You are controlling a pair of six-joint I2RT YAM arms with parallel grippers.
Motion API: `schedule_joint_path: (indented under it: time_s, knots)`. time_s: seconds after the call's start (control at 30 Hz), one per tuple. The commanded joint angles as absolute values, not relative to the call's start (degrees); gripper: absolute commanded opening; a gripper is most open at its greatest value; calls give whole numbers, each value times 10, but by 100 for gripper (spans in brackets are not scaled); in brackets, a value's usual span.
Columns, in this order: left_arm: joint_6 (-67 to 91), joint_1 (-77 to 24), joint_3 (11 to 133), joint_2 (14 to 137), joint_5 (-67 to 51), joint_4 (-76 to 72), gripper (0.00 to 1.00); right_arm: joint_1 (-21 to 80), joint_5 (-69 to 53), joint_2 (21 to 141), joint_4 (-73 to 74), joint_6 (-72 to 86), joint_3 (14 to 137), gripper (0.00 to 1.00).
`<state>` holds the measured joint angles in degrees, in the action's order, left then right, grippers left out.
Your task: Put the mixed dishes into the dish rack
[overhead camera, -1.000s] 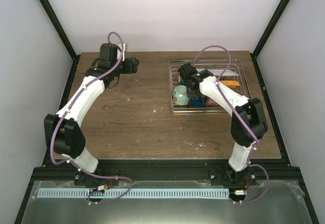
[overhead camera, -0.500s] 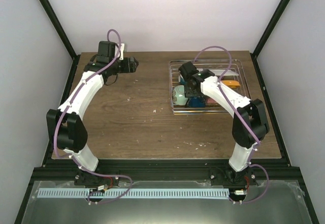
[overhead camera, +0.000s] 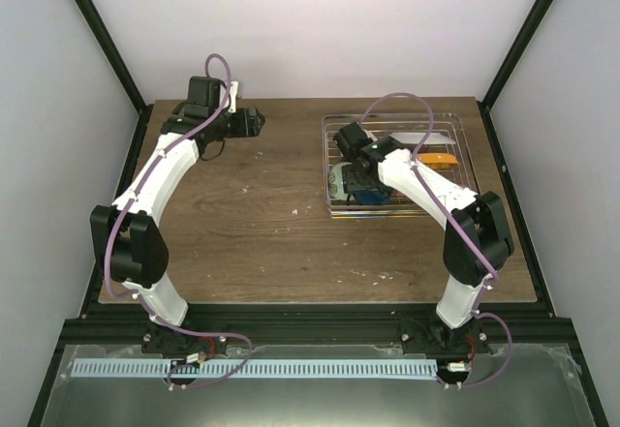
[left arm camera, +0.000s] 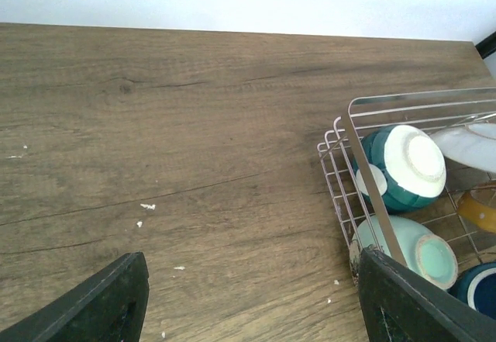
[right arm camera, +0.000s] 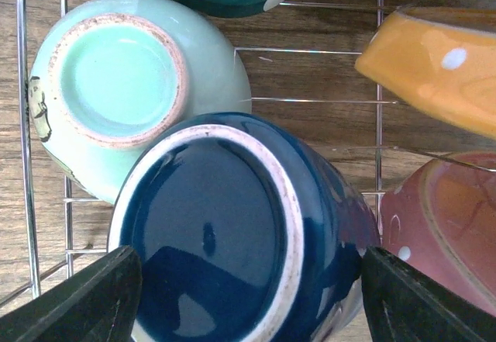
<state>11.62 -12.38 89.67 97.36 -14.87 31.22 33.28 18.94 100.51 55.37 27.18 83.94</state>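
The silver wire dish rack [overhead camera: 426, 117] stands at the back right of the table. Inside it lie an upturned dark blue mug [right arm camera: 217, 241], a pale green bowl [right arm camera: 124, 86], a cream bowl with blue outside [left arm camera: 407, 167], an orange dotted plate [right arm camera: 434, 70] and a pink dotted plate [right arm camera: 442, 226]. My right gripper [right arm camera: 248, 295] hangs over the mug, open, with one finger off each side of its base. Over bare wood left of the rack my left gripper [left arm camera: 252, 299] is open and holds nothing.
The rack is well to the right of my left gripper. Small white crumbs [left arm camera: 147, 206] dot the wood. Black frame posts and pale walls close in the table.
My right gripper has shifted a little left and toward the front over the rack, covering more of the pale green bowl. The mug has stayed put. The left arm has barely moved.
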Motion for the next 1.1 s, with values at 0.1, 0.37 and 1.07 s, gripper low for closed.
schedule_joint_path:
  time_s: [0.1,0.37,1.07]
  knots:
    - [113,-121,914,983,-156,314,75,337,216,1013,670,276,846,78]
    - [107,-121,921,991,-159,322,75,311,296,1011,711,292,862,78]
    - [112,-120,922,1005,-170,321,74,305,363,1045,725,257,984,78]
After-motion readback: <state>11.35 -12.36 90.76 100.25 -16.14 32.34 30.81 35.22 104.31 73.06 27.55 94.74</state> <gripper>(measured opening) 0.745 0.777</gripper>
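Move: The blue mug sits upturned and leaning right under my right hand, its middle about 3 cm below, between my open fingers. From that hand, the green bowl is some 6 cm left and 3 cm ahead, the pink bowl roughly 9 cm right and about 1 cm ahead, the orange dish 14 cm right and 6 cm ahead, all slightly lower. From my left hand the mug lies about 29 cm right, 12 cm back and 15 cm below. I ease my right hand back about 2 cm off its place astride the blue mug, then sweep it some 7 cm right towards the pink bowl, rising about 4 cm and coming forward again at the end. The wrist rolls around 20 degrees so the fingertips swing to the right; the fingers stay open. My left hand, empty and open, sinks about 2 cm in free air. ##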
